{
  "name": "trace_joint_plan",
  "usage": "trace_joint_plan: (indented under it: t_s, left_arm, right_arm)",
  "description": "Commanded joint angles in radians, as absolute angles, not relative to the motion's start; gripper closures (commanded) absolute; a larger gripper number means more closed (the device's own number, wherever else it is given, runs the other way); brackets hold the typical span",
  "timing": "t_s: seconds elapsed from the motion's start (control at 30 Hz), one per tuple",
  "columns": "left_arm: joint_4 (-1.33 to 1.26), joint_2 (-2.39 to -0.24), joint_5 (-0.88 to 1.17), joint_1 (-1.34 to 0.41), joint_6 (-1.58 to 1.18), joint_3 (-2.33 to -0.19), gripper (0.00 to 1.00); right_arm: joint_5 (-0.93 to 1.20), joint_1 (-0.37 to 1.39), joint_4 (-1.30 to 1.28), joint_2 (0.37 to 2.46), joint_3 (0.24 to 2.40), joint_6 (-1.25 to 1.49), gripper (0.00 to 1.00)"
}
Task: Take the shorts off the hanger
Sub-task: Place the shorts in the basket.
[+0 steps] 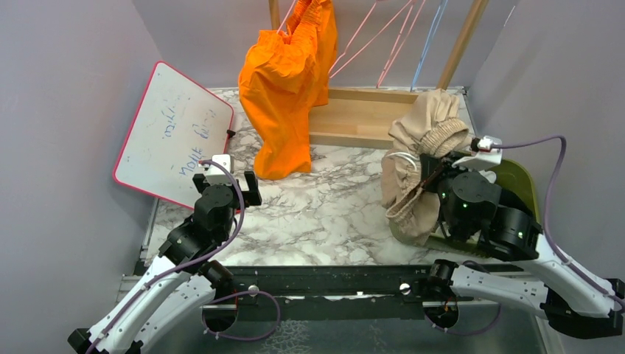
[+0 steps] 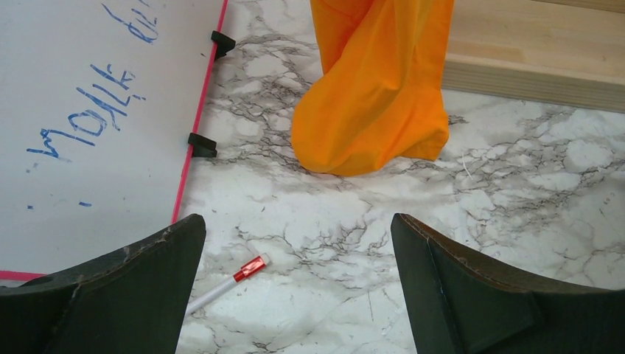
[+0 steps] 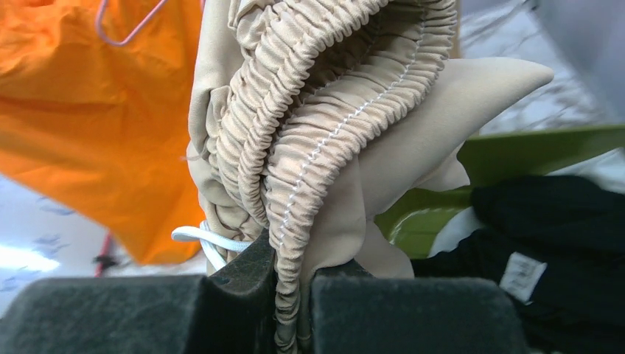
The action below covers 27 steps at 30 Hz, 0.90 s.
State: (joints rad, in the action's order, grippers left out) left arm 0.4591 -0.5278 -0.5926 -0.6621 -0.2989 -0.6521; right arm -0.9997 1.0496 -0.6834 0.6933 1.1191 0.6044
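The bright orange shorts (image 1: 284, 96) hang from a pink hanger (image 1: 368, 33) at the back, their hem resting on the marble table; they also show in the left wrist view (image 2: 376, 88). My right gripper (image 1: 431, 173) is shut on the gathered waistband of the tan shorts (image 1: 416, 162), which hang bunched above the table's right side; the waistband is pinched between its fingers in the right wrist view (image 3: 324, 147). Black shorts (image 3: 560, 243) lie in a green bin (image 3: 516, 151). My left gripper (image 2: 298, 280) is open and empty, well above the table. The white shorts are not clearly seen.
A pink-framed whiteboard (image 1: 173, 133) leans at the left. A red-capped marker (image 2: 232, 280) lies near my left fingers. A wooden rack base (image 1: 361, 114) stands at the back with poles rising from it. The green bin (image 1: 516, 177) sits at the right, behind my right arm.
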Motion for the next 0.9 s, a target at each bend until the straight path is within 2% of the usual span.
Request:
trace_joint_plan:
  t_s: [0.0, 0.07, 0.17, 0.3, 0.43, 0.57, 0.67, 0.87]
  left_arm:
    - [0.46, -0.535, -0.585, -0.657, -0.301, -0.646, 0.01]
    - [0.459, -0.538, -0.584, -0.656, -0.301, -0.647, 0.01]
    - [0.46, -0.539, -0.585, -0.657, -0.304, -0.645, 0.01]
    - [0.46, -0.538, -0.586, -0.655, -0.305, -0.644, 0.01]
    - [0.458, -0.557, -0.577, -0.655, -0.301, -0.648, 0.01]
    - [0.459, -0.551, -0.58, -0.653, -0.302, -0.647, 0.01]
    - [0.46, -0.535, -0.584, -0.653, -0.305, -0.643, 0.01]
    - [0.457, -0.535, -0.575, -0.653, -0.3, -0.644, 0.01]
  right_arm:
    - [-1.258, 1.046, -0.399, 0.769, 1.07, 0.259, 0.99]
    - [-1.283, 1.046, -0.249, 0.809, 1.009, 0.122, 0.99]
    - [-1.276, 0.998, -0.286, 0.838, 0.982, 0.201, 0.99]
    - [-1.076, 0.748, -0.278, 0.842, 0.946, 0.214, 0.99]
    - [-0.893, 0.5, -0.429, 0.906, 0.953, 0.37, 0.99]
    - [-0.802, 0.364, -0.512, 0.877, 0.95, 0.521, 0.99]
    - [-0.823, 0.355, -0.569, 0.81, 0.987, 0.575, 0.99]
    - [-1.04, 0.356, -0.781, 0.672, 1.088, 0.639, 0.99]
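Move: The beige shorts are already pinched at the waistband in the right hand. The green basket's middle lies about 16 cm to that hand's right, some 5 cm ahead and 28 cm below, with the black shorts in it about 4 cm farther right. The rack base is roughly 28 cm ahead and 7 cm left, on the table; the orange shorts hang 20 cm ahead and 30 cm left. From the left hand the basket is some 57 cm right and 3 cm ahead. The beige shorts, still pinched by the waistband in the right fingers, are carried about 13 cm to the right towards the basket, swinging forward and dipping some 8 cm on the way, then drawing partly back and up again near the end. The wrist yaws roughly 30 degrees clockwise, and the grip stays shut. ##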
